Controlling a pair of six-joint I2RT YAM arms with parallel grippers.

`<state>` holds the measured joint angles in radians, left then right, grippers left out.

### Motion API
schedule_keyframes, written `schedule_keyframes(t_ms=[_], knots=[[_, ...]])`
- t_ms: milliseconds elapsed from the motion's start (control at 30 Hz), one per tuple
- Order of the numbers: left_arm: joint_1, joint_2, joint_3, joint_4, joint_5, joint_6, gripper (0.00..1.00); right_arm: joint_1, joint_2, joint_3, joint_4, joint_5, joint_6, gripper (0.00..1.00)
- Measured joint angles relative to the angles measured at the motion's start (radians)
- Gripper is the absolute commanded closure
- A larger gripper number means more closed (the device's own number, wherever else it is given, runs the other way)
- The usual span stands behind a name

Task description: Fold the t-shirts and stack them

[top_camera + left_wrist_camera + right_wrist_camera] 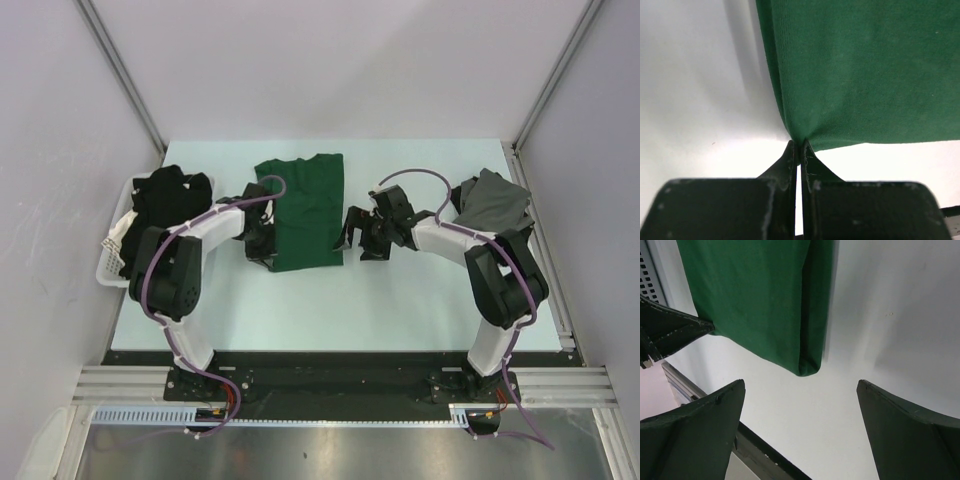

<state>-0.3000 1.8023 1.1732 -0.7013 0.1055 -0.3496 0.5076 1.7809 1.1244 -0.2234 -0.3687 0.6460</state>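
A dark green t-shirt (305,210) lies folded into a long strip in the middle of the table. My left gripper (262,246) is shut on its near left corner; the left wrist view shows the fingertips (800,146) pinching the green cloth (865,70). Just off the shirt's near right corner, my right gripper (356,240) stands wide open and holds nothing. In the right wrist view the green shirt's folded corner (807,365) lies beyond the gap of the right gripper (801,382). A grey t-shirt (492,200) lies crumpled at the right. Black t-shirts (172,195) are heaped at the left.
A white slatted basket (112,250) at the table's left edge holds the black heap. The pale table (400,300) ends at a dark front rail near the arm bases. Grey walls close in both sides.
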Motion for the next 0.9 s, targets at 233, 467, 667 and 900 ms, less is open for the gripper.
schedule_keyframes(t_ms=[233,467,667,900], knots=[[0.000,-0.017,0.016,-0.031,-0.014,0.011,1.00,0.016,0.044,-0.008,0.081,-0.006,0.032,0.00],[0.000,-0.018,0.032,-0.050,-0.024,0.013,1.00,0.067,0.080,-0.034,0.145,-0.011,0.062,0.04],[-0.001,-0.018,0.043,-0.068,-0.033,0.027,1.00,0.082,0.080,-0.074,0.235,-0.018,0.088,0.20],[-0.001,-0.018,0.047,-0.071,-0.035,0.037,1.00,0.079,0.086,-0.093,0.243,-0.017,0.090,0.42]])
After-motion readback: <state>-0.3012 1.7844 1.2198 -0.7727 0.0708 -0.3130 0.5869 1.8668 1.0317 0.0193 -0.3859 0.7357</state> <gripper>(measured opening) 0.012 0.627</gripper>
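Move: The green shirt's near right corner is my right hand's goal: about 4 cm to my left, 2 cm back and 5 cm down. From there the folded green shirt spreads away, its middle about 10 cm left and 8 cm ahead of my right hand. The shirt's near left corner, already pinched by my left hand, is roughly 18 cm left and 2 cm back. From my left hand, the near right corner is about 15 cm to the right, level with it, slightly lower. I slide my wide-open right hand left and down towards the green shirt's near right corner, about 4 cm across and 3 cm lower, easing back a little, and begin closing the fingers around the corner to roughly two thirds open. My left hand keeps its pinch on the near left corner and raises it about 1.5 cm. ##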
